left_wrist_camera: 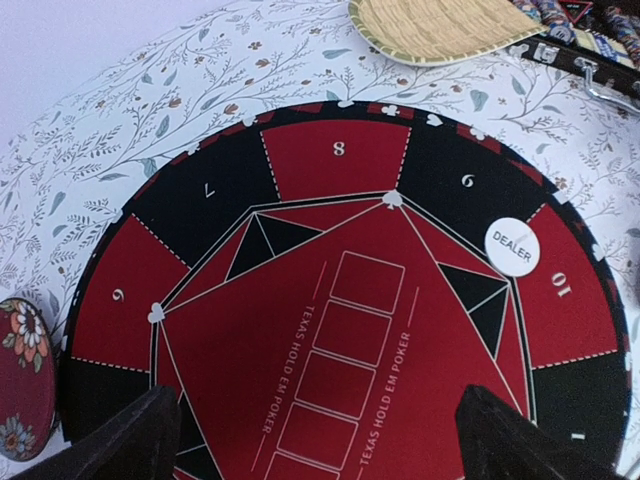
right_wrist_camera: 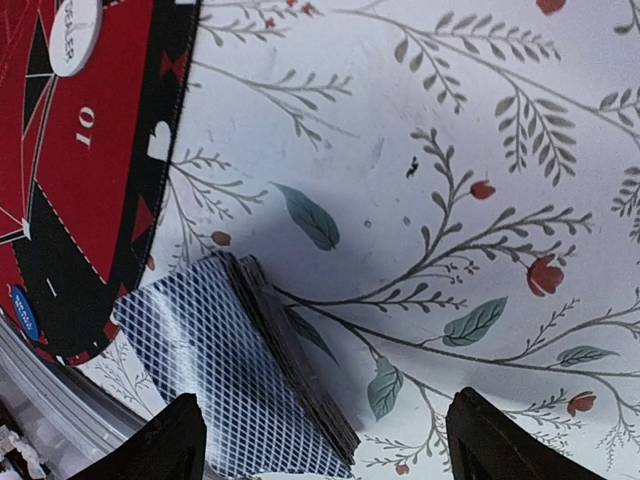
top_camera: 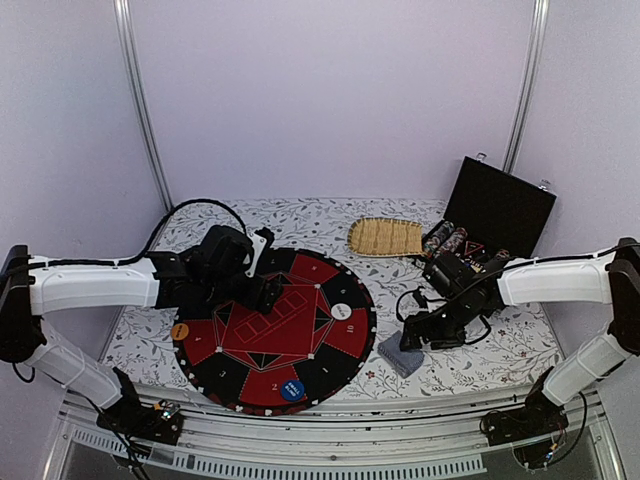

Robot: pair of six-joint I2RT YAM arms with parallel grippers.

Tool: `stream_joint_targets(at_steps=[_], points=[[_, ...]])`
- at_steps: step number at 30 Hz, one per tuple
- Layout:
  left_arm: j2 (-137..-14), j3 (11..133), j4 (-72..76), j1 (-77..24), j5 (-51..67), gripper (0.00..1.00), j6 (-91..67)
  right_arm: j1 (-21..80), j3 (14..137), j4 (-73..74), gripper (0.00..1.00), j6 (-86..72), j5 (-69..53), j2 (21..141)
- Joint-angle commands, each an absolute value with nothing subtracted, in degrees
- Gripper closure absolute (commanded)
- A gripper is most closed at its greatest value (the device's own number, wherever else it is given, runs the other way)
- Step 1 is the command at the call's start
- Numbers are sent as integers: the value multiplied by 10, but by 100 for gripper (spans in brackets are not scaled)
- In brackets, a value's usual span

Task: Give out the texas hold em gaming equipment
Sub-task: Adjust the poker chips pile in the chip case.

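A round red and black poker mat lies in the middle of the table. On it sit a white DEALER button and a blue button. A deck of playing cards with blue-grey latticed backs lies on the cloth just right of the mat. My right gripper hovers over the deck, open, with the deck between its fingers nearer the left one. Over the mat's centre boxes my left gripper stands wide open and holds nothing.
An oval straw tray lies at the back. An open black case with rows of chips stands back right. A small red patterned dish sits at the mat's left rim. The table's front rail runs close by the deck.
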State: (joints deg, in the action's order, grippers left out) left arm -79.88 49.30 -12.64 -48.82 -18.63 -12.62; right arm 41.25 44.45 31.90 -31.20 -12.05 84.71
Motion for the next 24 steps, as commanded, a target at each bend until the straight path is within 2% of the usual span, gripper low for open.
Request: stream_joint_targets(at_steps=[1, 12, 18, 24], points=[[-796, 507, -115, -499, -186, 2, -113, 415, 482, 319, 15, -296, -99, 851], [-804, 521, -120, -498, -196, 2, -86, 366, 550, 374, 13, -228, -69, 848], [-803, 524, -127, -497, -199, 2, -75, 243, 657, 436, 10, -103, -43, 877], [-799, 513, -121, -490, -200, 2, -68, 148, 794, 422, 12, 55, -73, 974]])
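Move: The left-hand poker chips pile in the open chip case lies about 29 cm ahead of the empty right hand and 11 cm to its right, slightly lower. The basket is just as far ahead but some 2 cm left, the case handle about 17 cm ahead and 12 cm right, and the card deck 3 cm left, nearly level. From the left hand the pile is roughly 19 cm ahead and 38 cm right. Right hand, fingers open, sweeps about 17 cm forward, 11 up and 8 right towards the chip case, tilting up. ##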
